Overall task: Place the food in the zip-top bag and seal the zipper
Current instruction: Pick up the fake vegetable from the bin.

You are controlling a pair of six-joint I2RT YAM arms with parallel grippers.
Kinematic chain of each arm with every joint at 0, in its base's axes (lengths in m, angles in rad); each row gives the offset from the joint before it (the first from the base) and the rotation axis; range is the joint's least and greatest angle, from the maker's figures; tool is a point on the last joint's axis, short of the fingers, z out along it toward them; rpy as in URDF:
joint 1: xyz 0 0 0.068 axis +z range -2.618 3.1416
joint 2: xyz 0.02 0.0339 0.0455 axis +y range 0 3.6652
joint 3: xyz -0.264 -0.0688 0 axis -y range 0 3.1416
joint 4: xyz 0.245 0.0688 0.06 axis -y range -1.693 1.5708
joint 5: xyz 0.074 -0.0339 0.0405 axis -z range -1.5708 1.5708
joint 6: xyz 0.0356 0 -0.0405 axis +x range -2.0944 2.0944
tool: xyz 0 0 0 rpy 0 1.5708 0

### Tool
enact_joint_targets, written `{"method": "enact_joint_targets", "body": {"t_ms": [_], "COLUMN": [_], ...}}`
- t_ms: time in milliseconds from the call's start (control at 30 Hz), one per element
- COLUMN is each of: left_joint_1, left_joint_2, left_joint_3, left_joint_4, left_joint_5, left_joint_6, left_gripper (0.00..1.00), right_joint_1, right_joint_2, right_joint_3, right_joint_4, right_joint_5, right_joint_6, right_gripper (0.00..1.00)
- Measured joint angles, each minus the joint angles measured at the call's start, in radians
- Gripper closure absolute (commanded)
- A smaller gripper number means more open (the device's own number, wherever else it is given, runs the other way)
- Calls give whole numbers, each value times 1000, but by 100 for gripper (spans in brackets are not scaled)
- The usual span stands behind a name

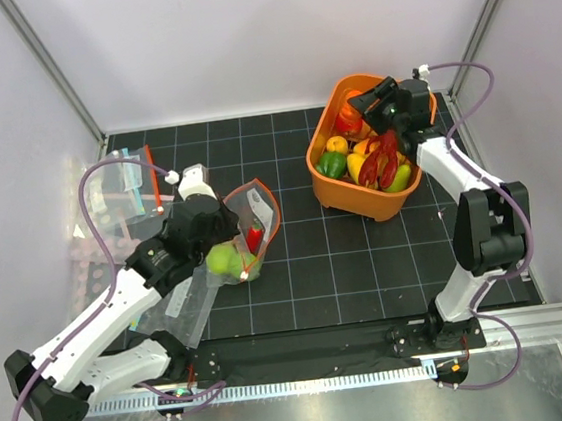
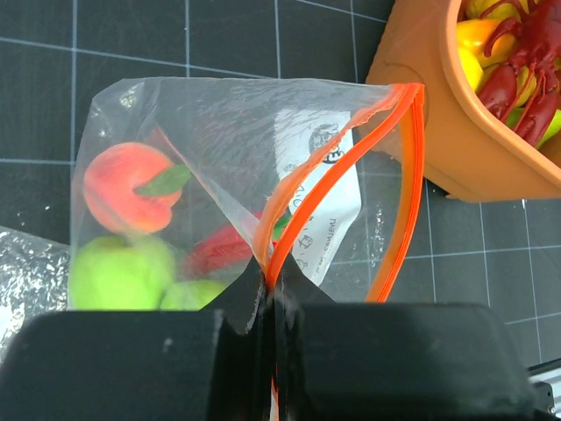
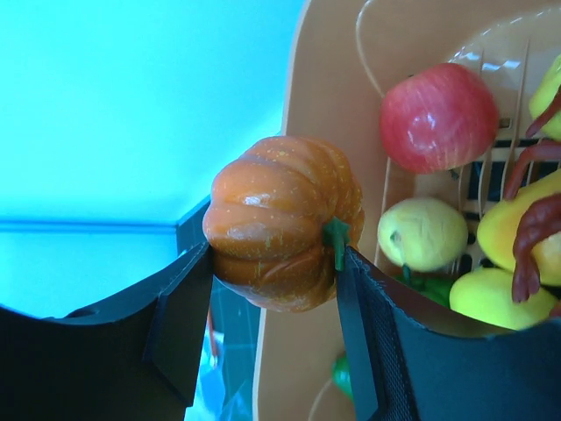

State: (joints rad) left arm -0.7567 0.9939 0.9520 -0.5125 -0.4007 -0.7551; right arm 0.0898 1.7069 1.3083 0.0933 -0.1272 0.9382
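Observation:
My left gripper point(image 1: 225, 234) is shut on the orange-red zipper point(image 2: 289, 206) of the clear zip-top bag point(image 2: 219, 132) and holds its mouth open. Inside the bag lie a peach point(image 2: 123, 186), green fruits point(image 2: 118, 274) and a red piece point(image 2: 219, 250); its white label point(image 2: 329, 202) shows through. My right gripper point(image 3: 273, 256) grips an orange pumpkin point(image 3: 282, 219) and holds it over the far left of the orange basket point(image 1: 330, 180). In the top view the pumpkin point(image 1: 350, 117) sits under the right gripper point(image 1: 364, 113). More food point(image 1: 368, 157) fills the basket.
A second clear bag with a teal-blue edge point(image 1: 123, 192) lies at the far left. A red toy lobster point(image 1: 384, 157) lies on the basket's food. White enclosure walls stand at the back and both sides. The basket rim point(image 2: 438, 132) shows to the right of the held bag.

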Motion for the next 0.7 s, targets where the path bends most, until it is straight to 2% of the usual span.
{"method": "enact_joint_targets", "body": {"t_ms": [367, 700], "left_joint_1": [0, 0], "left_joint_2": [137, 233], "left_joint_3": [124, 232], "left_joint_4": [20, 31], "left_joint_5": [48, 102], "left_joint_6": [34, 33], "left_gripper": [100, 100], "right_joint_1": [-10, 46], "right_joint_2": [-203, -455], "right_joint_3": [-37, -116], "right_joint_4": [-197, -352], "right_joint_5": [-250, -363], "right_joint_6": [-18, -92], "right_gripper": [99, 99]}}
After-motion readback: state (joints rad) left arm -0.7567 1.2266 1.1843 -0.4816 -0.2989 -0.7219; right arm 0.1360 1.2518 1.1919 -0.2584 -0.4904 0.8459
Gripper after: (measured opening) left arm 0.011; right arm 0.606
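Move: The zip-top bag's open mouth is about 23 cm back and 25 cm left of the right hand, some 4 cm lower. The bin's middle is about 4 cm back, 5 cm right and 17 cm below. In it, the lobster is roughly 7 cm back, 5 cm right and 11 cm down, the apple 3 cm ahead, 1 cm left and 12 cm below. From the left hand, the pumpkin is about 25 cm ahead, 30 cm right and level. The pumpkin, still gripped in the right fingers above the bin, is drawn back some 16 cm while rising about 8 cm and drifting left about 6 cm, towards the bag, the wrist swinging roughly 25 degrees counter-clockwise. To meet it, the left hand keeps its pinch on the bag's rim and carries it about 5 cm right, also slightly forward and up. ##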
